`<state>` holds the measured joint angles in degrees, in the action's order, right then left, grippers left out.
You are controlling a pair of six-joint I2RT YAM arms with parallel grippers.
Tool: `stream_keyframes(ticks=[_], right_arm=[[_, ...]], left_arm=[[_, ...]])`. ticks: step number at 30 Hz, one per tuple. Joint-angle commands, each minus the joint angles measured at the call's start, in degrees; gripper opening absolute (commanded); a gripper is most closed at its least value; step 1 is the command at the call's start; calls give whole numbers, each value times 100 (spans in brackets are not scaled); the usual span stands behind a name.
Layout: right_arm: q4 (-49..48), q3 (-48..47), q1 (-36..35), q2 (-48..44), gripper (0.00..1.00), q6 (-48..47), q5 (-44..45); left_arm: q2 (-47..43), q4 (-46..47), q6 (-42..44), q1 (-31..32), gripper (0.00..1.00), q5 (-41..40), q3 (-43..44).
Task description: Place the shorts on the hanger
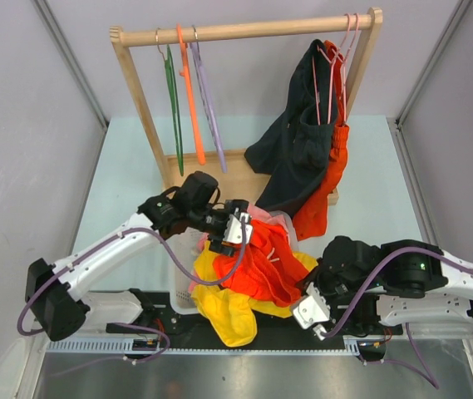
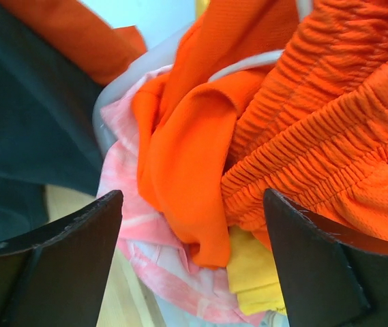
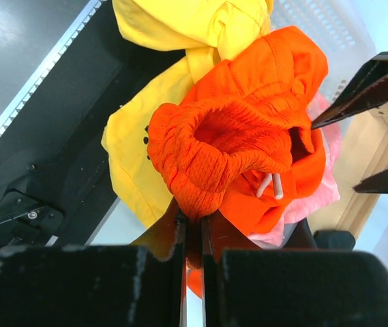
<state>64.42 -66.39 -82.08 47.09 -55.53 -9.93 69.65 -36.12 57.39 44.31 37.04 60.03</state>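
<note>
The bright orange shorts (image 1: 261, 264) lie bunched on top of a clothes pile in a white basket (image 1: 183, 287). My right gripper (image 1: 304, 298) is shut on their ribbed elastic waistband (image 3: 207, 160); in the right wrist view the gripper (image 3: 194, 228) pinches that fold, and the white drawstring (image 3: 270, 185) hangs inside. My left gripper (image 1: 238, 229) is open at the far side of the shorts. In the left wrist view it (image 2: 194, 235) has a fold of the shorts (image 2: 316, 116) between its spread fingers, untouched. The thin orange hanger (image 1: 191, 100) hangs on the wooden rack's rail.
Yellow shorts (image 1: 229, 314) spill over the basket's near edge, and a pink garment (image 2: 154, 253) lies under the orange one. A green hanger (image 1: 173, 104) and a lilac hanger (image 1: 209, 112) flank the orange hanger. A dark garment (image 1: 293, 150) and a red-orange garment (image 1: 329, 179) hang at the rack's right.
</note>
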Motion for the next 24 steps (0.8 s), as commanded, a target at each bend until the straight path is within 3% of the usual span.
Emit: stream_keyframes(ticks=[1, 5, 7, 9, 10, 11, 12, 19, 24], right_arm=[[-184, -23, -45, -60, 0, 165, 307], [-246, -32, 105, -86, 0, 235, 387], [-307, -14, 149, -103, 0, 209, 457], [-430, 21, 210, -121, 0, 279, 606], [-596, 99, 228, -147, 0, 305, 798], [-676, 143, 254, -174, 0, 349, 913], [-755, 179, 298, -191, 0, 428, 984], [-1808, 504, 912, -446, 0, 193, 2327], [-2399, 286, 2247, -341, 0, -256, 1900]], left_arm=[[303, -422, 719, 191, 86, 296, 194], [541, -650, 994, 253, 75, 76, -17], [664, -616, 837, 262, 64, -99, -27], [752, -659, 670, 262, 39, -196, 192], [743, -694, 425, 253, 18, -223, 306], [717, -764, 301, 227, 6, -267, 421], [639, -748, 152, 192, 1, -285, 622], [-951, -553, -623, -633, 0, -259, 1027], [-1585, -1133, -658, -1021, 0, -232, 1650]])
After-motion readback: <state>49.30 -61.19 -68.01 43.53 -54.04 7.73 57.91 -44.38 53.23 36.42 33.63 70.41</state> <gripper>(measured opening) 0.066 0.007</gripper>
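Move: The orange shorts sag from the right hand's shut fingers into the basket; a loose fold of them lies almost straight below the open left jaws, about 5 cm down and 1 cm back. Pink cloth lies 6 cm right of the left hand, 1 cm ahead and 8 cm down; the yellow garment is centred 15 cm back, level sideways, 8 cm down. From the right hand the fold is roughly 14 cm ahead, 16 cm left and 8 cm lower. The orange shorts' loose fold is pinched by the left hand, which sinks about 5 cm onto it while the fingers shut, then climbs quickly some 15 cm out of the basket, drawing off to the left over the latter part of the rise. The right hand keeps its grip on the waistband and swings forward about 11 cm, rising slightly and turning some 30 degrees clockwise. ##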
